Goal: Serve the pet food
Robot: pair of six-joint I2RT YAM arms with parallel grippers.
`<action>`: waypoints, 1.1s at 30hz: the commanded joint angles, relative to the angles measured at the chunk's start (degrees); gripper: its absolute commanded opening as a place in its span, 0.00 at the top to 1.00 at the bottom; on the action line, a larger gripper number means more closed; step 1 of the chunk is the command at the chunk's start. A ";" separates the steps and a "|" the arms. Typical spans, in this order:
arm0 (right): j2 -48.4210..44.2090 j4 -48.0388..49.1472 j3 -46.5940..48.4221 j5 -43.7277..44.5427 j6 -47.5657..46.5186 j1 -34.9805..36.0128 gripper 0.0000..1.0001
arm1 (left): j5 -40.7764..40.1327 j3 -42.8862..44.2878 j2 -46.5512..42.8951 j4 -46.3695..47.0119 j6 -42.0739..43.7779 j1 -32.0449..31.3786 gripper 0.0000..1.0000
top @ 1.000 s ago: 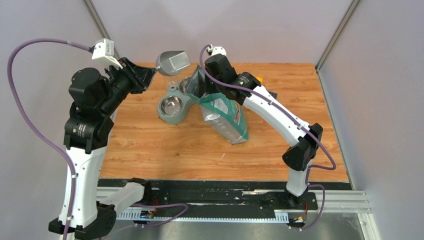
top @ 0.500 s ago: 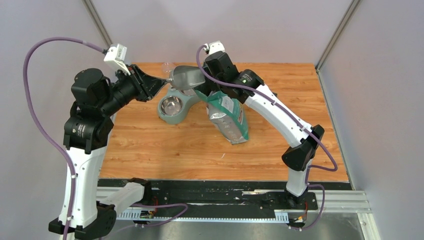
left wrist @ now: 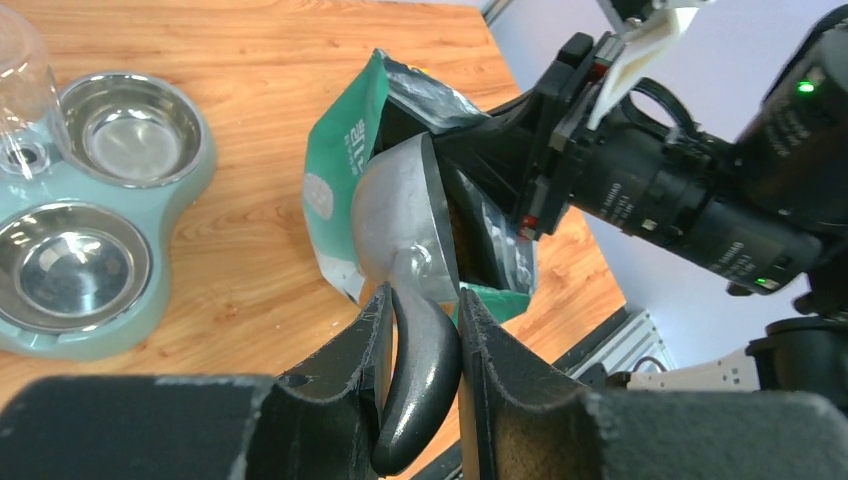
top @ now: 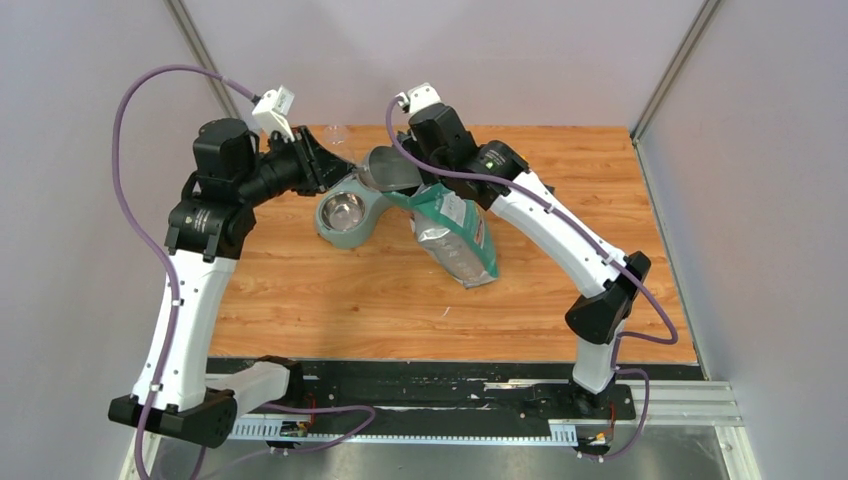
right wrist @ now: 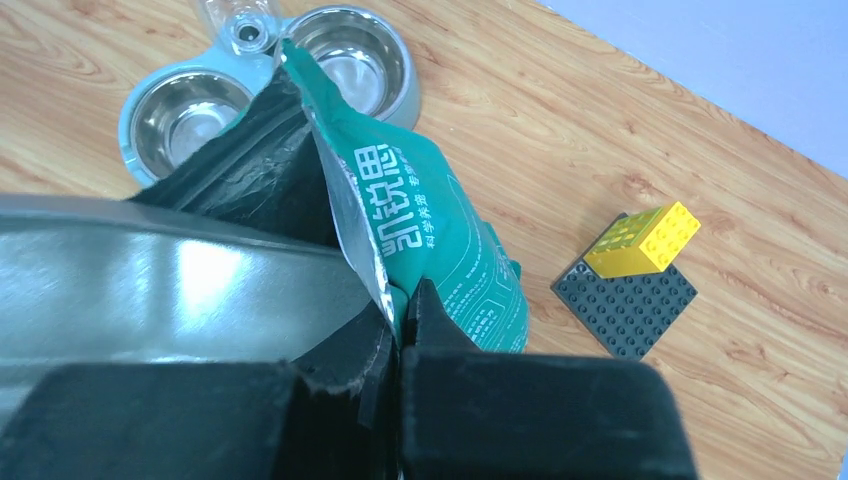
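Observation:
My left gripper [left wrist: 420, 295] is shut on the dark handle of the grey metal scoop [left wrist: 400, 215]. The scoop's bowl [top: 385, 165] is pushed into the open mouth of the green-and-white bag [top: 455, 235]. My right gripper [right wrist: 405, 295] is shut on the bag's top rim [right wrist: 350, 200] and holds the mouth up and open. In the right wrist view the scoop [right wrist: 170, 285] fills the left side, inside the bag's dark mouth. The pet food is mostly hidden in the bag; a thin brown grainy strip [left wrist: 464, 222] shows beside the scoop's edge.
A teal double feeder [top: 330, 232] with two steel bowls [left wrist: 75, 270] and a clear bottle [left wrist: 20, 90] stands left of the bag, close under the left wrist. A dark studded plate [right wrist: 630, 305] with a yellow brick [right wrist: 645, 238] lies right of the bag.
The left arm has swung right and down, carrying the scoop from above the feeder into the bag's mouth. The right gripper has kept its grip on the bag's rim.

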 commanded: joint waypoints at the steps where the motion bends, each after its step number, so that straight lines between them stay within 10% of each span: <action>1: -6.29 10.20 0.70 -3.69 -2.78 0.58 1.00 | -0.02 -0.74 2.26 0.85 2.87 0.23 1.00; 17: -2.29 10.86 0.03 10.89 -0.77 2.00 1.00 | -18.76 -2.32 6.82 -7.10 6.82 0.23 1.00; 25: -0.62 11.07 -0.80 0.38 1.72 2.72 1.00 | -2.89 -9.88 6.09 8.34 -1.58 0.11 1.00; 33: 0.77 12.31 -4.04 -3.13 5.30 2.55 1.00 | -5.77 -14.87 8.23 15.32 -6.63 -0.55 1.00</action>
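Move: The bag's mouth, with the scoop's head already dipping into it, lies about 7 cm ahead of the left hand, 10 cm to its right and 13 cm lower. The right hand pinches the rim, the mouth's middle some 3 cm back, 3 cm left and 4 cm below it. From the left hand the near bowl is about 11 cm ahead and 9 cm left, the far bowl 19 cm ahead and 1 cm right, both nearly 40 cm down. Left hand sinks the scoop about 11 cm, also forward, deeper into the bag; right draws its rim left. ##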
